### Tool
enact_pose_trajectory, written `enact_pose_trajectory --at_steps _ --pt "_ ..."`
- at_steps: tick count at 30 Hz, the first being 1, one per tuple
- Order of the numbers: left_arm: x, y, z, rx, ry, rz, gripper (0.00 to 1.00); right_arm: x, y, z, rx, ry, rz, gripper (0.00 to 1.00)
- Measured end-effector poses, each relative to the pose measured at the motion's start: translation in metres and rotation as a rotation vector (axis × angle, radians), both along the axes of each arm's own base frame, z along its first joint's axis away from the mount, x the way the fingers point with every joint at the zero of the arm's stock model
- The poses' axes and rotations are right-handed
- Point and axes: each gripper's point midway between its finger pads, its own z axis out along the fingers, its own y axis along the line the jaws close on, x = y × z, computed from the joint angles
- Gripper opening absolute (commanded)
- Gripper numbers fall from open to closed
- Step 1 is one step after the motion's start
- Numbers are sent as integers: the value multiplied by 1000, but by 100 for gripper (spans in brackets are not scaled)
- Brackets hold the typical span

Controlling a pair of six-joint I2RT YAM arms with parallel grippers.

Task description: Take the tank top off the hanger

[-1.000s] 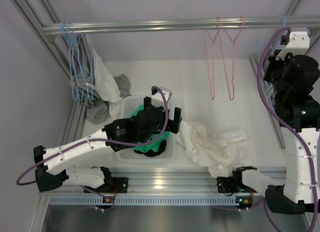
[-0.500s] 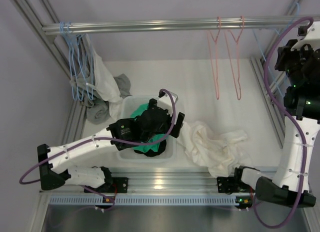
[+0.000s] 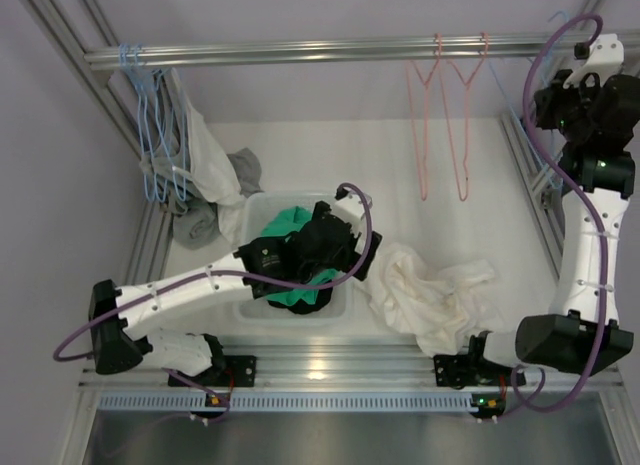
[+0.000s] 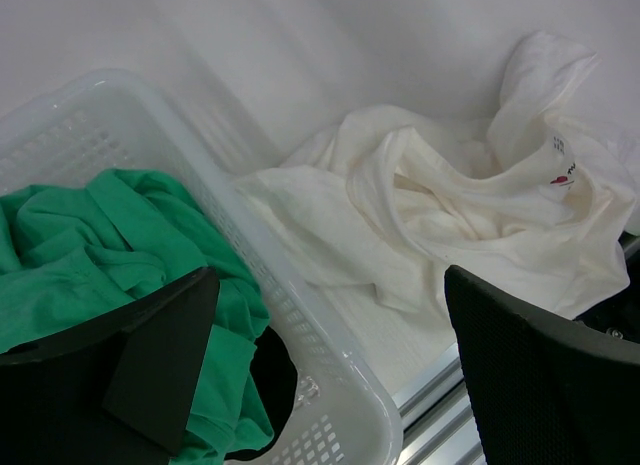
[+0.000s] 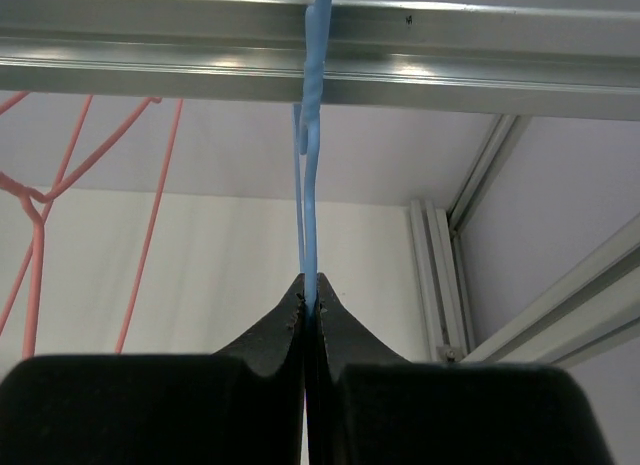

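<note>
The cream tank top [image 3: 430,295] lies crumpled on the table right of the basket, off any hanger; it also shows in the left wrist view [image 4: 440,205]. My right gripper [image 5: 312,290] is shut on a thin blue hanger [image 5: 312,185] and holds it up just below the rail [image 5: 320,60], at the far right in the top view [image 3: 565,90]. My left gripper [image 4: 330,285] is open and empty, hovering over the right rim of the white basket [image 4: 300,295], with the tank top just beyond it; it shows in the top view too [image 3: 345,250].
The basket [image 3: 250,200] holds a green garment [image 4: 100,245] and a black one [image 4: 265,375]. Two pink hangers [image 3: 445,115] hang from the rail [image 3: 300,53]. Blue hangers with grey and white clothes [image 3: 170,155] hang at the left. Aluminium frame posts stand at both sides.
My right arm has moved the blue hanger back towards the rail. My left arm has moved right across the basket towards its right rim.
</note>
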Motion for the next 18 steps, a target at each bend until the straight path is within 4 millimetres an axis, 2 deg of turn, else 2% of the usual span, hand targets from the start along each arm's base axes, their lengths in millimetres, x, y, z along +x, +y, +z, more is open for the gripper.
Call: enact_pose_trajectory --at_steps 4,9,14,15,16,17,18 --pt "-1 -8 -9 11 16 -26 99 8 -1 -11 12 15 4 0" --pt "-3 -16 -15 14 29 -54 99 6 -2 -43 26 68 -3 0" --pt "-5 -25 -25 26 52 -86 99 -4 -2 -34 12 28 -20 0" --pt "-6 -26 -28 29 58 -92 99 -7 -2 -30 9 17 -23 4" --pt "-7 -27 -30 32 63 -97 99 -10 -1 -28 8 9 -27 18" --pt "-7 -29 -32 34 68 -103 99 -14 -1 -25 17 3 -32 61" --pt "-8 -30 -34 35 73 -110 99 -17 0 -23 27 -2 -37 87"
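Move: The right hand is shut on the blue hanger; the rail it is bound for runs about 5 cm ahead and 8 cm above, and the nearer pink hanger hangs some 14 cm to its left, 5 cm ahead and 4 cm lower. From the open left hand the crumpled white tank top lies about 18 cm right, 1 cm back and 20 cm below; the basket's middle is 11 cm left, 5 cm ahead, equally far down. Lowering the blue hanger, still pinched, about 4 cm with a slight push forward to set its hook on the rail, the right hand then rises about 2 cm and draws back some 2.5 cm, its fingers opening off the wire. Meanwhile the left hand, wide open, sinks about 3.5 cm and goes 3 cm right towards the white tank top, touching nothing. ##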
